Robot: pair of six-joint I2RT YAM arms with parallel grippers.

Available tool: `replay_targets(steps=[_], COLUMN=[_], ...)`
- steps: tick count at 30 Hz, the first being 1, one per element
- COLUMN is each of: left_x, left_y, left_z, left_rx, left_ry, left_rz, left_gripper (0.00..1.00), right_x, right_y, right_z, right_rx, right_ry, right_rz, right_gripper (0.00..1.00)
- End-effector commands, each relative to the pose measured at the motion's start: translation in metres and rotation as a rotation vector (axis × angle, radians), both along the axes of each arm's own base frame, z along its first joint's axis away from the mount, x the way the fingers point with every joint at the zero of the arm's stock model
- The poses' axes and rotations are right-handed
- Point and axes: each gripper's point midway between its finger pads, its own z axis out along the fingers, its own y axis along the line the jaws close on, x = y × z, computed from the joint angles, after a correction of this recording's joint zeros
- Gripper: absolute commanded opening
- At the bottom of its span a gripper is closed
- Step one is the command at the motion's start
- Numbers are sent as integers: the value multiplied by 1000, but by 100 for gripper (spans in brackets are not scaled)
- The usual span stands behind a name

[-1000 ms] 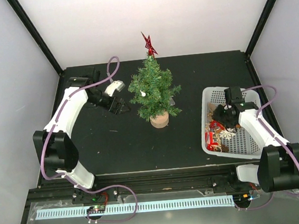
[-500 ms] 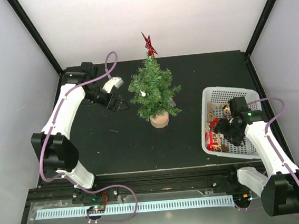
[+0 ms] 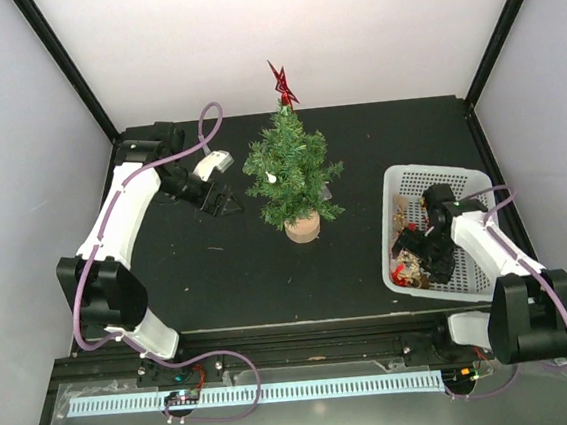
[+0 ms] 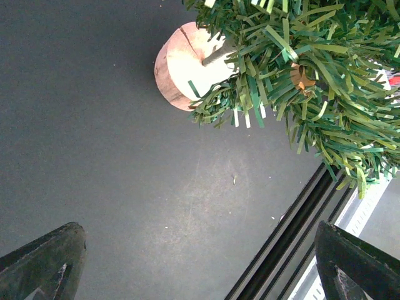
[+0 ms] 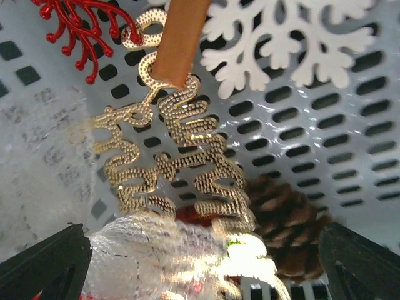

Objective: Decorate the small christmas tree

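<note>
The small christmas tree (image 3: 290, 172) stands mid-table on its light-wood disc base (image 3: 302, 229), with a red star (image 3: 282, 82) at its tip. My left gripper (image 3: 224, 202) hovers just left of the tree, open and holding nothing. In the left wrist view the tree's branches (image 4: 312, 75) and the base (image 4: 184, 65) lie ahead of the open left gripper (image 4: 200, 275). My right gripper (image 3: 415, 255) is down inside the white basket (image 3: 400, 173), open. It (image 5: 200, 269) hangs over a gold glitter ornament (image 5: 175, 156), a pine cone (image 5: 287, 225) and a clear shiny piece (image 5: 156, 256).
The basket also holds a white snowflake (image 5: 281, 37) and a red branched ornament (image 5: 81, 25). A small brown ornament (image 4: 302, 78) hangs in the tree's branches. The table's black near rail (image 4: 294, 244) runs well away from the left gripper.
My right gripper has opened wide and moved toward the near end of the basket, lower over the ornaments. The left gripper stays open beside the tree, barely shifted.
</note>
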Motion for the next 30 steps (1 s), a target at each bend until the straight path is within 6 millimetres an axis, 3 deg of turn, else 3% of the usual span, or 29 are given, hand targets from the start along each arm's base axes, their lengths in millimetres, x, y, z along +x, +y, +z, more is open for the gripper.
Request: replay_targets(steps=[1, 3, 7, 16, 22, 26, 30], left_x=[-7, -8, -11, -14, -14, -15, -14], left_y=[1, 1, 2, 1, 0, -1, -3], left_z=[11, 11, 8, 1, 0, 0, -1], left_rx=[-5, -2, -1, -5, -8, -18, -29], left_ry=[-24, -26, -15, 9, 17, 23, 29], left_rz=[-11, -12, -10, -8, -11, -14, -19], left_gripper=[99, 99, 99, 99, 99, 99, 99], right_x=[11, 21, 43, 85, 100, 82, 61], right_y=[21, 27, 19, -8, -9, -22, -19], right_z=[-20, -22, -17, 44, 58, 39, 26], right_rx=[122, 170, 129, -23, -25, -108, -91], right_ry=[-33, -92, -214, -389, -442, -316, -247], right_rz=[-45, -77, -117, -104, -116, -120, -94], right_gripper=[100, 100, 100, 95, 87, 70, 57])
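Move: The right hand's open fingers stand low inside the basket. The red reindeer is about 9 cm ahead and 4 cm below. Nearer, the white snowflake lies about 5 cm ahead and 4 cm to the right, and the gold garland 2 cm straight ahead. The lace bundle is level with the hand, 3 cm left; the pinecone is also level, 2 cm right. From the left hand the reindeer is some 42 cm right, level fore and aft, 20 cm below. The right hand's spread fingers dig about 3 cm down among the ornaments, drifting left and carrying the basket a little that way. Then they rise and sweep some 9 cm forward towards the red reindeer, tips swinging forward about 25 degrees. Near the far point the fingers start narrowing to just over half open, still empty, while the hand sinks and eases back slightly. ##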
